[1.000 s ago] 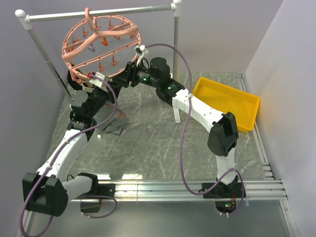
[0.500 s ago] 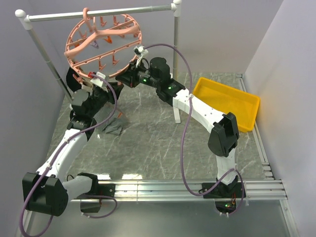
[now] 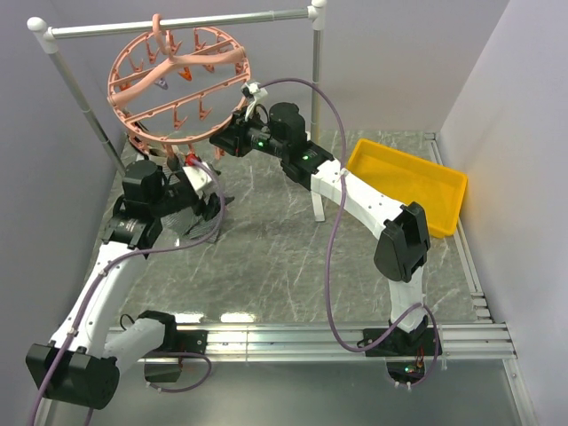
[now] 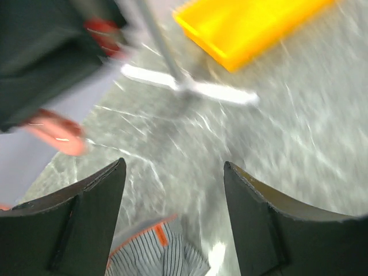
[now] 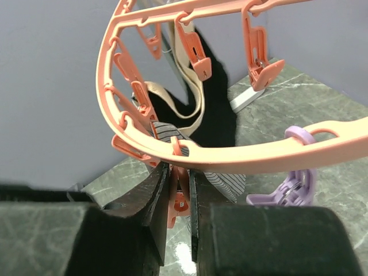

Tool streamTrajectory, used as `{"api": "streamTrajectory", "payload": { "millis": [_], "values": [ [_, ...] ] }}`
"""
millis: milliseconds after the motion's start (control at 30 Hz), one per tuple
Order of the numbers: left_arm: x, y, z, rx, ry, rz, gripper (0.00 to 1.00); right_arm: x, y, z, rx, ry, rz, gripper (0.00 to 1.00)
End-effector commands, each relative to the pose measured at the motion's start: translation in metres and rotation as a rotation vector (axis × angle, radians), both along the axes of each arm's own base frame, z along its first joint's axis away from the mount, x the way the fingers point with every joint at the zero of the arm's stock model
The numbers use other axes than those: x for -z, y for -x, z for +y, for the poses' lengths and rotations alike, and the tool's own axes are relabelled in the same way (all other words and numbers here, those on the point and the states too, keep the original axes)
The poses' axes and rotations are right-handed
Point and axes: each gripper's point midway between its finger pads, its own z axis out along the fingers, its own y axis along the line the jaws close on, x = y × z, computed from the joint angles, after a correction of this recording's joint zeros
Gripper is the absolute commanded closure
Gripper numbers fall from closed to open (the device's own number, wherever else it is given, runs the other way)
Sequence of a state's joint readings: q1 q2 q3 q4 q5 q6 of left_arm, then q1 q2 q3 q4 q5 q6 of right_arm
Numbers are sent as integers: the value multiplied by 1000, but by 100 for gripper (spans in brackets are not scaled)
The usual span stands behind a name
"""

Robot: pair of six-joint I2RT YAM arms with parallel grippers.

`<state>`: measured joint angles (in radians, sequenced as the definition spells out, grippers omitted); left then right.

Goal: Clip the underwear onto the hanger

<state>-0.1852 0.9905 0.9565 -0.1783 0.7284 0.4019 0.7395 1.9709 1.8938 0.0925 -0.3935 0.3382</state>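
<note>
The hanger, a round salmon-pink ring with dangling clips, hangs from the rail at the back left. My right gripper sits under its near rim, shut on one pink clip. The underwear, grey-striped with an orange-edged band, is low at the left. Its top corner reaches up beside a clip on the near rim; I cannot tell if it is pinched there. Just above it my left gripper stands open, nothing between its fingers.
A grey metal rail carries the ring; its right post stands on a white foot mid-table. A yellow tray lies at the right. A purple clip hangs off the ring by my right gripper.
My left gripper opened, let go of the underwear, and that arm drew back and down. My right gripper closed on a clip. The ring swung a little to the left.
</note>
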Motion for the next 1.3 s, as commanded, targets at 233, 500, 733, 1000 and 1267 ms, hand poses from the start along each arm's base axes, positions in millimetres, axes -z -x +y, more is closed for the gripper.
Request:
{"api": "streamTrajectory", "payload": {
  "millis": [233,500,733,1000,1267],
  "values": [
    [97,36,17,234,-567,47,26,-47,1,-14,46,-54,-69,100],
    [142,17,-2,242,-841,108,13,-47,2,-13,52,-44,-70,100],
    [153,-15,4,218,-1007,128,11,-43,1,-15,57,-29,-72,100],
    [166,-47,-3,194,-1094,196,11,-42,2,-15,57,-25,-70,100],
    [186,-66,0,171,-1180,261,5,-45,3,-16,57,-27,-73,100]
  ]
}}
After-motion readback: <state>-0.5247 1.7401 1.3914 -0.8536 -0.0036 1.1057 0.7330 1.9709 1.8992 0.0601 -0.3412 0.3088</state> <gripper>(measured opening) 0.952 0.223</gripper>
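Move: The underwear's loose waistband corner hangs about 24 cm below the left hand, some 5 cm ahead and 2 cm to its right. The clip in the right fingers is about 8 cm ahead of the left hand, 2 cm left and 6 cm up. The clip holding the underwear's top is roughly 7 cm ahead, 13 cm left and 4 cm up. From the right hand, the corner lies about 30 cm below, 3 cm back and 4 cm right. The underwear's loose waistband corner is what the left hand goes for: it drops about 20 cm, easing back from the hanger at first and then forward above the corner. Its fingers swing some 70 degrees from pointing sideways to steeply down, opening wider on the way. The right hand keeps its pinch on the clip at the hanger's rim, barely shifting. ##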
